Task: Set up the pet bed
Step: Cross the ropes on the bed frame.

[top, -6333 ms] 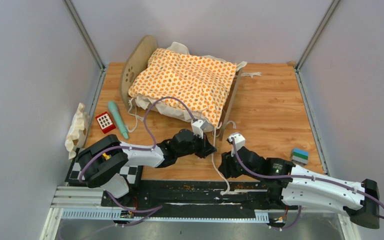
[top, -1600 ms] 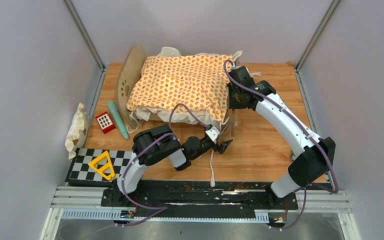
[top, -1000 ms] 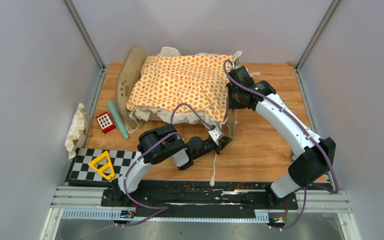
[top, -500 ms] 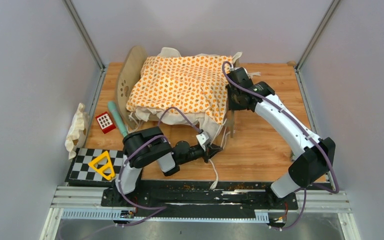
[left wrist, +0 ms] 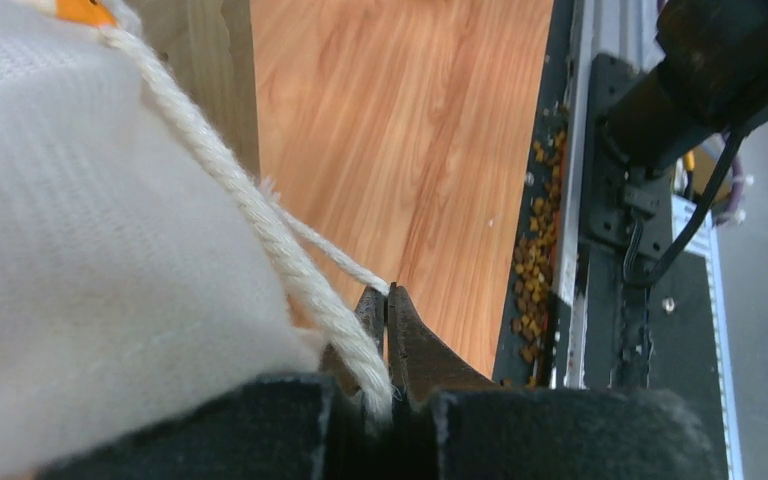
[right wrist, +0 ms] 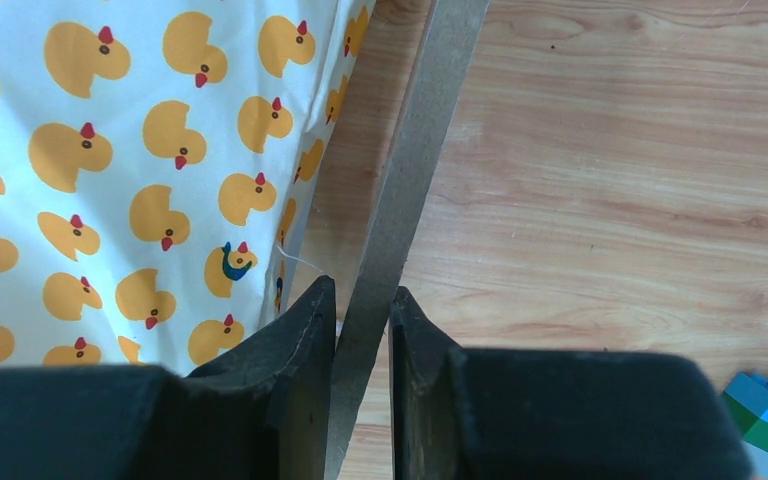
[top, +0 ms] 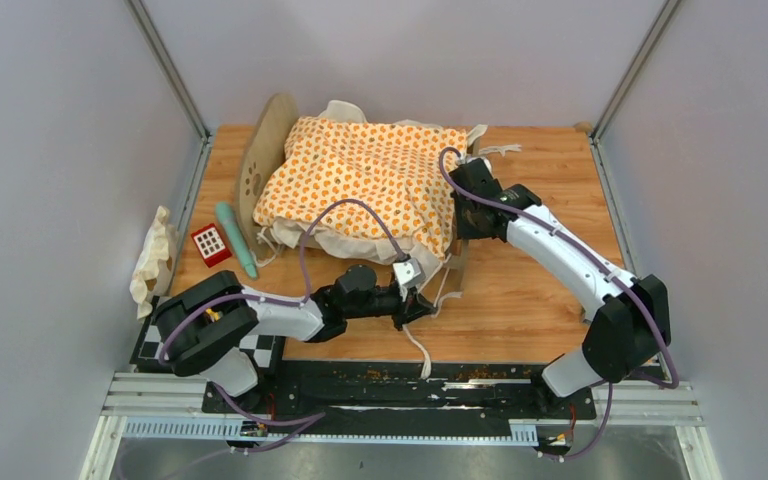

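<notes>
The pet bed stands at the back of the table, its wooden end board on the left upright. An orange-patterned cushion covers it. My left gripper is at the bed's near corner, shut on one of the cushion's white tie cords, which runs between the closed jaws. The cream cushion edge fills the left of that view. My right gripper is shut on the right end board, its thin edge pinched between both fingers, beside the duck-print fabric.
A teal tube, a red-and-white block and a crumpled cream cloth lie left of the bed. A loose cord end trails toward the front rail. Kibble litters the rail. A blue-green brick sits near the right arm.
My left gripper has closed on the tie cord and drawn back toward the near left. The bed shifted slightly; my right gripper kept its hold on the end board.
</notes>
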Robot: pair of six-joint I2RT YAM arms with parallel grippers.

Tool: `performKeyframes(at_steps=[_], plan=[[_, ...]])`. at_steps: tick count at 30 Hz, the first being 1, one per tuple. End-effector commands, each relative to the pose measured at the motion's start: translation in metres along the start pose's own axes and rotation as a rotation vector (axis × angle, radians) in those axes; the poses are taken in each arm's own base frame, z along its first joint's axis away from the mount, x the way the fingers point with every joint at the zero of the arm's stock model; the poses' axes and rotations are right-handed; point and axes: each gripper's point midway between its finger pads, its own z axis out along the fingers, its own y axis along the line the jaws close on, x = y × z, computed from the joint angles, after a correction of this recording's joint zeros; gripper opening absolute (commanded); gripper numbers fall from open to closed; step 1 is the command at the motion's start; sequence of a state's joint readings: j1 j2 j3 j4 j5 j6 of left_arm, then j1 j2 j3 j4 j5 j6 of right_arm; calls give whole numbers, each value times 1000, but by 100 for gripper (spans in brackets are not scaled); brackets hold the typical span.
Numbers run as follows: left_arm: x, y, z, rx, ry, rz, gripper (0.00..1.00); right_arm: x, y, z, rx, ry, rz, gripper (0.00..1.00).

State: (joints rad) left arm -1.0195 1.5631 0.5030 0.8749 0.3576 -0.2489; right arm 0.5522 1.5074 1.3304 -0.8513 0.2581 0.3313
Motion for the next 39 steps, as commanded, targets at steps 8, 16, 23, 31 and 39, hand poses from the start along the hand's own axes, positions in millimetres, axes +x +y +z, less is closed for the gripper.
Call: performKeyframes(at_steps=[8, 16, 23, 31, 39], plan=[[38, -26, -17, 114, 308, -11, 0, -58, 18, -12, -101, -325, -47, 0], [30, -21, -9, 123, 328, 0, 0, -91, 18, -20, -73, -400, -104, 0], [33, -13, 5, 147, 296, -83, 0, -83, 3, -4, 20, -379, -91, 1], [34, -18, 7, 180, 292, -116, 0, -33, -1, -49, -135, -387, 17, 48], [28, -19, 5, 178, 285, -109, 0, 49, 29, -78, -480, -305, 199, 49]])
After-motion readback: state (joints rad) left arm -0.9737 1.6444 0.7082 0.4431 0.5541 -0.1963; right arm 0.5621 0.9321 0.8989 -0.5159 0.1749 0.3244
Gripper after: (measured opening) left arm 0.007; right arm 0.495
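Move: My right fingers still straddle the top edge of the bed frame's right end board. The duck-print bedding's middle is about 17 cm left, 7 cm farther out and 5 cm lower; the far rope end lies some 14 cm ahead, 7 cm right and 14 cm lower. From my left hand, already pinching a rope, the board's near corner is about 4 cm ahead, 5 cm right and 7 cm lower; the loose rope tail lies 8 cm back, 2 cm left and 9 cm lower. With my right hand I ease the end board down a couple of centimetres and nudge it forward about 2 cm, then open my fingers and pull back and up off it, roughly 7 cm each way, tilting the fingers outward. My left hand keeps its pinch on the rope by the near corner, sinking about 3.5 cm with a small waver as its fingertips tip lower. ##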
